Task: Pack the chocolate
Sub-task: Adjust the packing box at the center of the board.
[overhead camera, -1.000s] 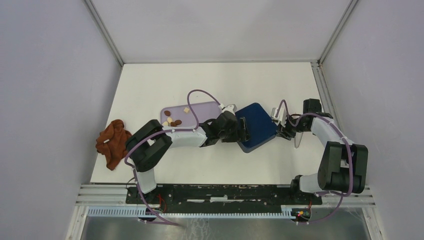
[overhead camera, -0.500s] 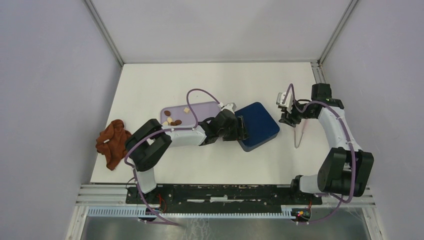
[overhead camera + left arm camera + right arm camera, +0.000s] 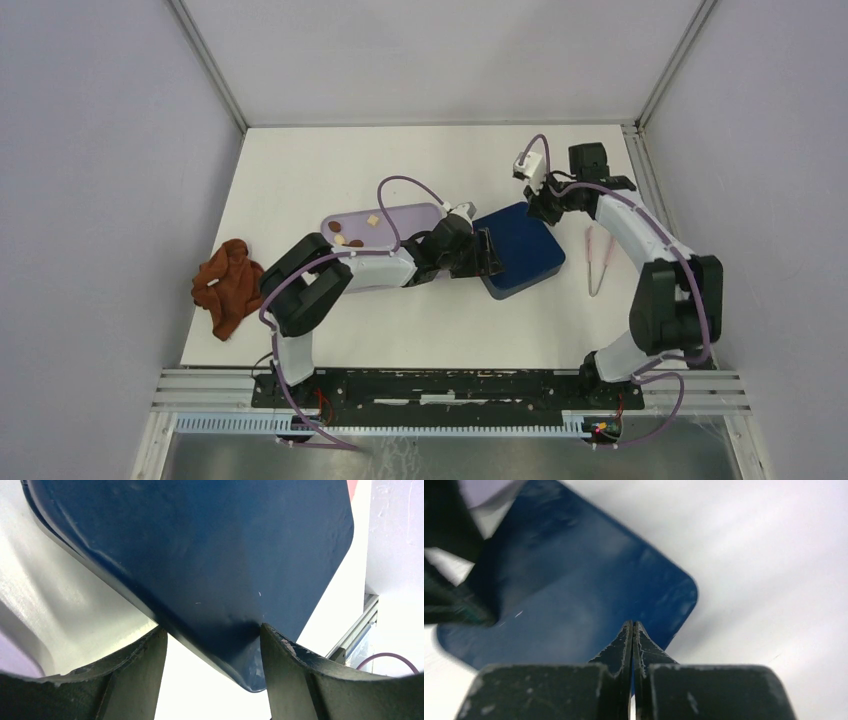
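Observation:
The chocolate is a few brown and cream pieces lying on a lilac tray left of centre. A dark blue square lid rests on the table to the right of the tray. My left gripper is closing on the lid's near-left corner, and that corner sits wedged between both fingers, tilted. My right gripper hovers at the lid's far corner, shut with nothing in it. Its closed tips hang over the blue lid.
Pink tongs lie on the table to the right of the lid. A reddish-brown cloth is bunched near the left edge. White walls enclose the table on three sides.
My right gripper has moved from beside the tongs up and left to the lid's far corner and has shut. The left jaws have narrowed onto the lid corner, and the lid has shifted slightly.

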`<state>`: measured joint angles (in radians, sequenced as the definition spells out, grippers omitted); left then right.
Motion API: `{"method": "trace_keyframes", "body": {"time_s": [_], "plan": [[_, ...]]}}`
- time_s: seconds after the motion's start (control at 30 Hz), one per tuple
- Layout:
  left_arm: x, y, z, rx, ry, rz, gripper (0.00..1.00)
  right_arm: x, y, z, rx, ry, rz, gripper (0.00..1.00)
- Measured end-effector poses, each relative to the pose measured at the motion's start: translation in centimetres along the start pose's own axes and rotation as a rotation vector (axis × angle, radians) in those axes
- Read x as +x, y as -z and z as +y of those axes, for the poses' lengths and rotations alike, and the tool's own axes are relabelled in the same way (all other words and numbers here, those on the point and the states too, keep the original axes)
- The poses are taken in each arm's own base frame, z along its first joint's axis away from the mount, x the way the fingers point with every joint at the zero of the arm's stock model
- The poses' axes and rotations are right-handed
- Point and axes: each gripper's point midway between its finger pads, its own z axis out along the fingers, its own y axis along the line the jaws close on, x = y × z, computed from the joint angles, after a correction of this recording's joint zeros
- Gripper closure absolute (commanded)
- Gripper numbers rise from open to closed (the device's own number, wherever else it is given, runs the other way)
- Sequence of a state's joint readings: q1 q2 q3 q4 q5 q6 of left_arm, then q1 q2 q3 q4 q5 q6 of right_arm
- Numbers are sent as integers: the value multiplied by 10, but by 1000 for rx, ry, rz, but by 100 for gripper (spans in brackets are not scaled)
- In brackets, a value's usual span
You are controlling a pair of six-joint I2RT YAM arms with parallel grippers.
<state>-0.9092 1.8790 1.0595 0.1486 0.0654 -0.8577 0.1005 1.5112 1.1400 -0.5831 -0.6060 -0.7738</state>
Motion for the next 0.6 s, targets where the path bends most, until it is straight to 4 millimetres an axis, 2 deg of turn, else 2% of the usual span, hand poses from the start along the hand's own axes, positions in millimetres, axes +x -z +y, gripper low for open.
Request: {"method": "trace_keyframes", "body": {"time_s": [0.1, 0.2, 0.23, 0.27, 0.3, 0.47, 0.53, 0.6], "plan": [[0, -3, -2, 14, 1, 1, 30, 12, -26, -27, 42, -90, 60, 100], [-1, -6, -4, 30, 2, 3, 30, 33, -63, -47, 27, -169, 153, 100], [-2, -7, -4, 33, 2, 1, 30, 22, -69, -64, 48, -162, 142, 100], [-2, -7, -4, 35, 2, 2, 30, 17, -72, -72, 64, -153, 140, 100], [-1, -8, -5, 41, 2, 4, 31, 21, -75, -78, 84, -152, 159, 100], [2, -8, -8, 61, 0, 17, 30, 40, -78, -63, 60, -170, 222, 98], [3, -7, -9, 68, 0, 23, 29, 38, -74, -56, 35, -175, 221, 94], [3, -7, -9, 70, 0, 24, 28, 23, -60, -48, 13, -170, 187, 89]]}}
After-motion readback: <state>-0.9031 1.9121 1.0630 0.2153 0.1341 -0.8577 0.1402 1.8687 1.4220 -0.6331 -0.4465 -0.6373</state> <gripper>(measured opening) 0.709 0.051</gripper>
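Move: The packing box under its blue lid has its middle roughly 6 cm to the left hand's right, 3 cm ahead and 2 cm below; its left side is already between that hand's fingers. From the right hand the same middle lies about 7 cm back, 5 cm left and 10 cm down. The tongs lie some 10 cm right of the right hand and 8 cm back; the lavender tray's middle is about 23 cm left of the left hand and 3 cm ahead. The box's far side, near its right corner, is where the right hand goes with fingers shut: forward about 9 cm and down 7, past the lid's edge, then back about 3 cm against it, rising slightly, the fingers tipping down and turning clockwise some 10 degrees. The left hand keeps its open fingers astride the box's left side and shifts about 1 cm right. ##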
